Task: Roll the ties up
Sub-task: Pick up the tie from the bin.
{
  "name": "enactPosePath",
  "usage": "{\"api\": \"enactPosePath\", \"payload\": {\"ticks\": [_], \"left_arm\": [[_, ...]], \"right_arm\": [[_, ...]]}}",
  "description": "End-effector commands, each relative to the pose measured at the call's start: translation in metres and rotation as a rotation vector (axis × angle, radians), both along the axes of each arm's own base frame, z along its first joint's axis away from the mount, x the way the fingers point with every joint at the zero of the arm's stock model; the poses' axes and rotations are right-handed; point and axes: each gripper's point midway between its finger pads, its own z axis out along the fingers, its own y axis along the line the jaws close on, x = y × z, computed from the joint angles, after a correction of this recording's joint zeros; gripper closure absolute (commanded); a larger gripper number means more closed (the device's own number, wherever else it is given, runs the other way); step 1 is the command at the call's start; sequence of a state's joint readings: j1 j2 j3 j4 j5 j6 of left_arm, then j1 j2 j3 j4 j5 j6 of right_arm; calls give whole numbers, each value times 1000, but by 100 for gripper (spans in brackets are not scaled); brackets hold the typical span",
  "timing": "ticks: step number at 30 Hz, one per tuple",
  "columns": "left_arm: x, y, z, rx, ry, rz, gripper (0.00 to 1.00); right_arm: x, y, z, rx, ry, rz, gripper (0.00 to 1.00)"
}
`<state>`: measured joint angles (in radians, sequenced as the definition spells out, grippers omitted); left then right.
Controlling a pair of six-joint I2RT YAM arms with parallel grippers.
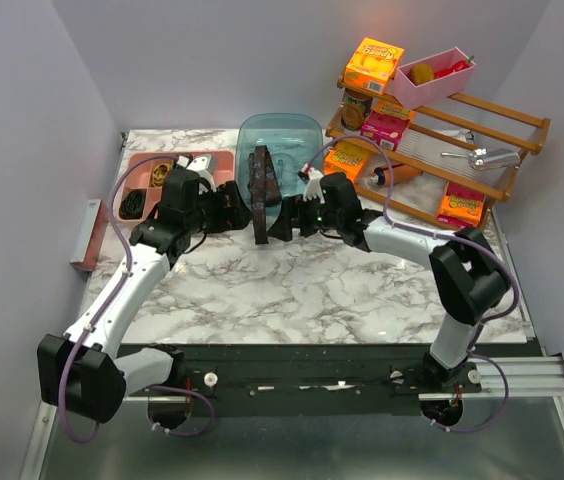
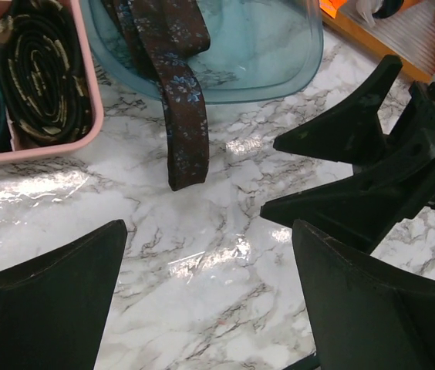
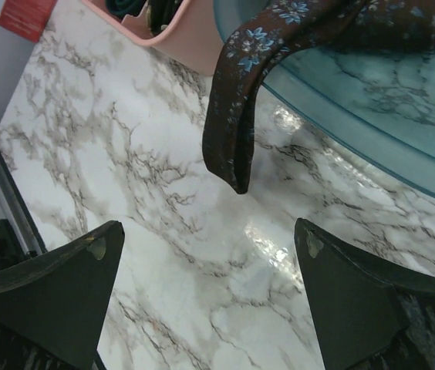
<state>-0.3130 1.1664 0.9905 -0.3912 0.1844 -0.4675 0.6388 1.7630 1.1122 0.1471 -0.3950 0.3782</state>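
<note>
A dark brown tie [image 1: 261, 190] with small blue flowers hangs out of a blue see-through bowl [image 1: 292, 135], its narrow end lying on the marble table [image 1: 292, 290]. My left gripper [image 1: 240, 212] is open just left of that end, and my right gripper [image 1: 284, 224] is open just right of it. In the left wrist view the tie [image 2: 183, 116] lies ahead of the open left gripper [image 2: 210, 227], with the right gripper's fingers [image 2: 356, 146] beside it. The right wrist view shows the tie's end [image 3: 233, 131] just beyond the open right gripper [image 3: 208, 227]. Rolled ties [image 2: 40, 69] sit in a pink tray [image 2: 88, 100].
A wooden rack [image 1: 502, 135] at the back right carries juice boxes [image 1: 374, 62], a pink bin [image 1: 440, 82] and utensils. The pink tray [image 1: 142, 160] stands at the back left. A red block [image 1: 84, 240] hangs at the table's left edge.
</note>
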Motion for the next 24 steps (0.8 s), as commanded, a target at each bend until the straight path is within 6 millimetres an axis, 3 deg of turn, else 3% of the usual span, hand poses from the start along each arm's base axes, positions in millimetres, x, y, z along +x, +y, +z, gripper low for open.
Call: {"api": "enactPosePath", "payload": {"ticks": [1, 9, 16, 24], "left_arm": [[-1, 11, 13, -9, -47, -1, 1], [-5, 12, -1, -57, -27, -22, 1], [-4, 14, -10, -66, 0, -27, 1], [-6, 17, -16, -59, 11, -18, 1]], "right_arm": [[0, 40, 14, 132, -2, 82, 0], [0, 55, -23, 110, 62, 53, 1], [0, 60, -49, 107, 104, 55, 20], [4, 62, -63, 99, 118, 41, 32]]}}
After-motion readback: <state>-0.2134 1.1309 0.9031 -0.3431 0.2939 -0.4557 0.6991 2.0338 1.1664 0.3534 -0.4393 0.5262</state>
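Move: The tie's loose end, poking out over the near rim of the bin, lies about 6 cm left of the right hand, some 7 cm below it and about 1 cm ahead. The middle of the teal bin is roughly 15 cm straight ahead of the right hand, and the pink box of rolled ties some 25 cm to its left and 12 cm ahead. From the left hand, the tie end is about 3 cm to the right, 2 cm ahead and 15 cm down. Lower the right gripper about 7 cm while bringing it some 5 cm left to the tie's loose end; make most of the sideways reach first, then sink almost straight down. Tip the fingers slightly further down and, over the second half, narrow them by about a third so they straddle the end without shutting. Ease the wide-open left gripper about 2 cm left and slightly down. ##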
